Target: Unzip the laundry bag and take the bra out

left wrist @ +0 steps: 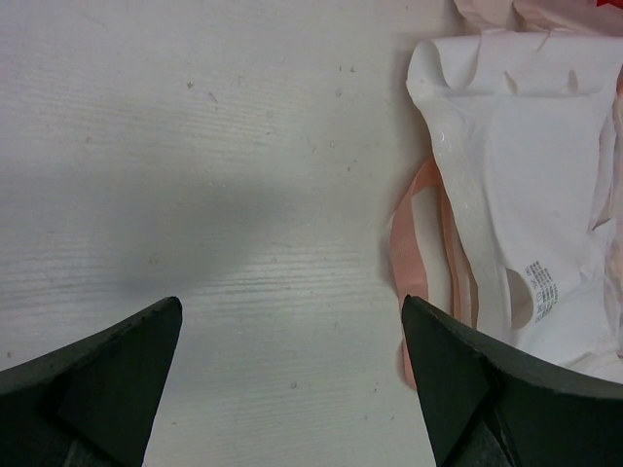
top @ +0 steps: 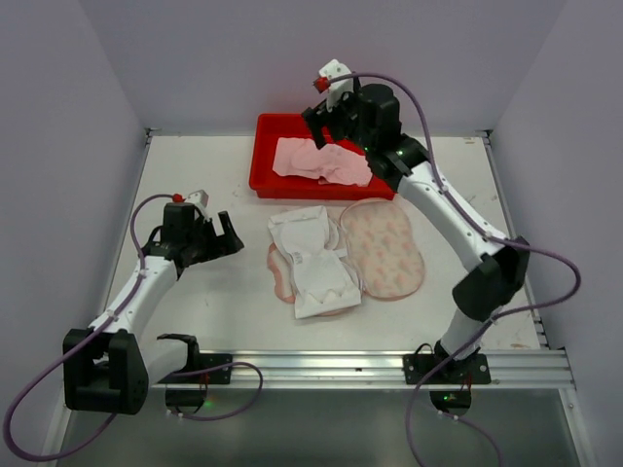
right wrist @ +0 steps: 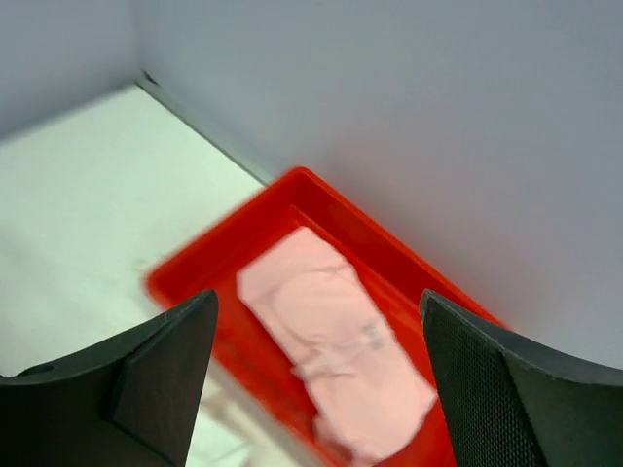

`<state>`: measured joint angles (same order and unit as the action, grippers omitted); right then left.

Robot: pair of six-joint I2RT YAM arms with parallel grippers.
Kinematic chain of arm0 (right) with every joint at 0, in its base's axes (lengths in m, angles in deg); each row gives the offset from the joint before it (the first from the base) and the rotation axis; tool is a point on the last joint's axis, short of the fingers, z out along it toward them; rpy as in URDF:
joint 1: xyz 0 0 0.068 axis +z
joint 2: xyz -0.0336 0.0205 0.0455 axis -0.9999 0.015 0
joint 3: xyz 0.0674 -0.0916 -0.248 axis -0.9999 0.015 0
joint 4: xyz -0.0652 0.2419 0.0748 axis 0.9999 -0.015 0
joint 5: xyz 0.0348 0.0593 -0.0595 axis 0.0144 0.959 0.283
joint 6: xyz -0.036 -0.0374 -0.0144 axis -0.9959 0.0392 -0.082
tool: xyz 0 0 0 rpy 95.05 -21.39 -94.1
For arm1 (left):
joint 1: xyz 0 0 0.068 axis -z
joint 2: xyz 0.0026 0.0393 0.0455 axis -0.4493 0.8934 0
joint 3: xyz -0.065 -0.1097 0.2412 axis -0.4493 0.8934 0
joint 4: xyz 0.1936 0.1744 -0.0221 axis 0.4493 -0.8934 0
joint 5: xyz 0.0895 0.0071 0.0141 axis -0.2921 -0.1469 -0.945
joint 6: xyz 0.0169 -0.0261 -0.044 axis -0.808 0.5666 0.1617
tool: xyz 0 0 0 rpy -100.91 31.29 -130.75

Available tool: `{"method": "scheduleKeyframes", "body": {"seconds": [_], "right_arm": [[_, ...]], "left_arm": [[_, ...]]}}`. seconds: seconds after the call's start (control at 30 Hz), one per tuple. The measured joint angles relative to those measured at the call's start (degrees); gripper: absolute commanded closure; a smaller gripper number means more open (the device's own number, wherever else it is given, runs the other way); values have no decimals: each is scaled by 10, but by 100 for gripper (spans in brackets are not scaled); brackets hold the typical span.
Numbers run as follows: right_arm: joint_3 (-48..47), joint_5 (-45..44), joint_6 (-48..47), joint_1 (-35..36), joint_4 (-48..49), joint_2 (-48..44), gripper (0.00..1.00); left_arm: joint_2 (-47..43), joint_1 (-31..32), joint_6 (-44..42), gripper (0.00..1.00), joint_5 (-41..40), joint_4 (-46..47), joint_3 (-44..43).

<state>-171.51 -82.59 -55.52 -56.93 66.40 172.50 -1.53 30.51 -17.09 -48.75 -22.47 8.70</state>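
The laundry bag [top: 384, 248] lies unzipped and spread flat mid-table, its patterned half to the right and a white garment lying on its left half. The left wrist view shows the same garment [left wrist: 516, 175] and the pink zip rim [left wrist: 409, 263]. The pale-pink bra [top: 321, 161] lies in the red tray [top: 265, 177]. My right gripper [top: 319, 125] hangs open above it, and from its wrist the bra [right wrist: 336, 350] shows below between the empty jaws [right wrist: 319, 297]. My left gripper [top: 234, 236] is open over bare table just left of the bag, holding nothing [left wrist: 292, 304].
The red tray [right wrist: 195, 263] stands against the back wall, right of centre. Grey walls close in the table on the left, right and back. The arms' mounting rail [top: 341, 365] runs along the near edge.
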Motion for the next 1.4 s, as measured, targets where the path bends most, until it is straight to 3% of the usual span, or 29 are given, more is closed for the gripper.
{"method": "scheduleKeyframes", "body": {"seconds": [0.2,0.37,0.57,1.03,1.27,1.4], "right_arm": [[107,-60,180,141,-59,-134,14],[208,-109,312,225,-122,-76,14],[251,-156,380,249,-177,31,15],[207,-250,425,247,-189,117,26],[202,-264,429,247,-197,118,47],[201,-272,426,247,-198,118,73]], "left_arm": [[-9,0,0,2,0,0,0],[-20,0,0,2,0,0,0],[-24,0,0,2,0,0,0],[-31,0,0,2,-1,0,0],[-31,0,0,2,-1,0,0],[-31,0,0,2,-1,0,0]]}}
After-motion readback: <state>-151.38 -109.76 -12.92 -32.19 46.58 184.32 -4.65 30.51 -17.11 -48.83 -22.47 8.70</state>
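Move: The white garment I'm going for lies roughly 18 cm back towards my base from my right hand, 3 cm left and some 32 cm below. On the same low level, the pink bra lies in the red box about 8 cm ahead of that hand, neither left nor right; the laundry bag's open mesh flap is about 15 cm back and 14 cm right. From my left hand, the garment is about 20 cm right, 5 cm back and 5 cm lower. I swing my empty right hand back off the red box and a little left, then dive steeply onto the left side of the white garment by its printed label: about 31 cm down, 18 cm back and 6 cm left overall. My wrist tips down some 45 degrees and turns clockwise; over the last stretch I creep slightly forward and narrow my wide-open fingers to less than half, the cloth coming between their tips. ##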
